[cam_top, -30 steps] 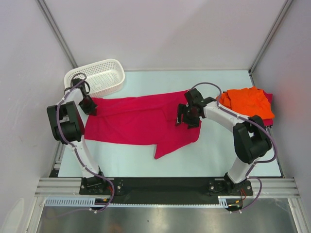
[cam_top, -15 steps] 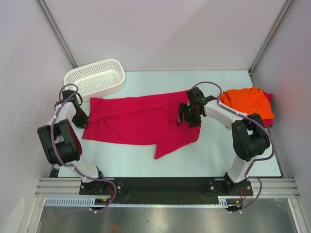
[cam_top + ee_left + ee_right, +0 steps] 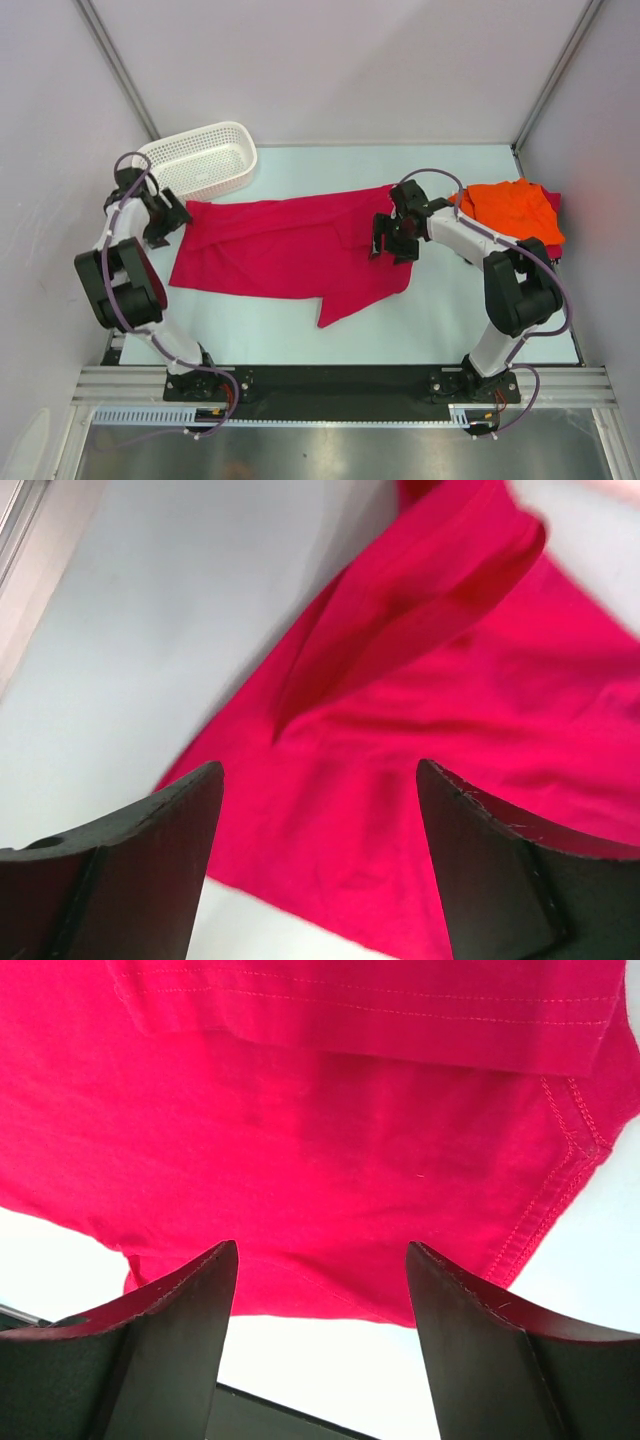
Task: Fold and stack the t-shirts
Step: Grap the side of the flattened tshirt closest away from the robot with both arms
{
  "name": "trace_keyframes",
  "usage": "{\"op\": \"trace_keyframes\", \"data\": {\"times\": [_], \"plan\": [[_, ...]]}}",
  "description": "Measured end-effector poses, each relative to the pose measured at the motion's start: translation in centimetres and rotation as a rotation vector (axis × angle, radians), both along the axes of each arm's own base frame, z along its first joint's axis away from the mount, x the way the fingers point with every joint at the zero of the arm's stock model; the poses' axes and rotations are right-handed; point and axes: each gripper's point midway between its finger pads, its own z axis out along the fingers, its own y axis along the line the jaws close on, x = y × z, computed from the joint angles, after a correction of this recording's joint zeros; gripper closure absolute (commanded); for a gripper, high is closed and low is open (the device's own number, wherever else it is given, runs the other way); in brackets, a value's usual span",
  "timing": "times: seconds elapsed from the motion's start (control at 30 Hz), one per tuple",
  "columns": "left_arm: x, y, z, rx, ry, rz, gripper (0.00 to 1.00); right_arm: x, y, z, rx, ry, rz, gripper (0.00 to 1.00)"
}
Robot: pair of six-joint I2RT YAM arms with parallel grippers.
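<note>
A crimson t-shirt [image 3: 285, 248] lies spread across the middle of the table, with a fold along its top and a flap hanging toward the front. My left gripper [image 3: 172, 220] is open just off its left edge. In the left wrist view the left gripper [image 3: 320, 775] hovers over the shirt's corner [image 3: 450, 700] and holds nothing. My right gripper [image 3: 390, 248] is open above the shirt's right end. The right wrist view shows the right gripper [image 3: 320, 1250] over a hemmed edge [image 3: 350, 1110]. An orange t-shirt [image 3: 510, 210] lies bunched at the right, a crimson edge [image 3: 555, 202] peeking from under it.
A white mesh basket [image 3: 200, 160] stands at the back left, close behind the left gripper. Bare table [image 3: 440, 320] runs along the front and back. Cage walls and frame posts stand on both sides.
The left gripper has opened and let go of the shirt's left edge, then drawn back toward the basket. The shirt's left end now lies flat. The right arm has barely moved.
</note>
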Motion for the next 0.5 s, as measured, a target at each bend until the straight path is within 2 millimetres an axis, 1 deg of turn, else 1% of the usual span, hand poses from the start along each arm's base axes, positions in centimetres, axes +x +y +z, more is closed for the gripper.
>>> {"op": "trace_keyframes", "data": {"times": [0.03, 0.17, 0.27, 0.33, 0.4, 0.5], "plan": [[1.0, 0.2, 0.0, -0.003, -0.009, -0.005, 0.16, 0.0, -0.2, 0.0, -0.002, 0.001, -0.001, 0.26], [3.9, 0.5, -0.4, -0.01, -0.02, -0.025, 0.17, 0.0, -0.6, 0.1, -0.007, 0.003, -0.002, 0.26], [5.4, 0.1, -1.5, -0.018, -0.006, -0.045, 0.18, 0.1, -1.1, 0.3, -0.009, 0.003, -0.012, 0.26], [5.7, -0.6, -2.4, -0.028, 0.014, -0.062, 0.19, 0.2, -1.4, 0.3, -0.011, 0.005, -0.019, 0.26], [5.5, -1.3, -3.2, -0.038, 0.04, -0.077, 0.2, 0.2, -1.6, 0.3, -0.013, 0.008, -0.025, 0.26], [5.3, -2.1, -3.5, -0.044, 0.054, -0.094, 0.21, 0.2, -1.9, 0.2, -0.015, 0.011, -0.032, 0.26]]}}
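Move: From my left hand, the red t-shirt's far left corner, with its loose raised flap, lies about 8 cm ahead, 5 cm to the right and 5 cm below. The white basket is centred some 17 cm ahead and 5 cm to the right. From my right hand, the shirt's far right corner is about 14 cm ahead, 2 cm to the right and 4 cm down, and the folded sleeve roughly 5 cm ahead and 4 cm left. I reach my left hand forward about 5 cm over the shirt's left edge towards the far left corner, in front of the basket, then sink some 3.5 cm while easing right, fingers kept wide open. Meanwhile my right hand, also open, drifts about 2 cm to the right at the same height above the shirt, heading for its right edge. ##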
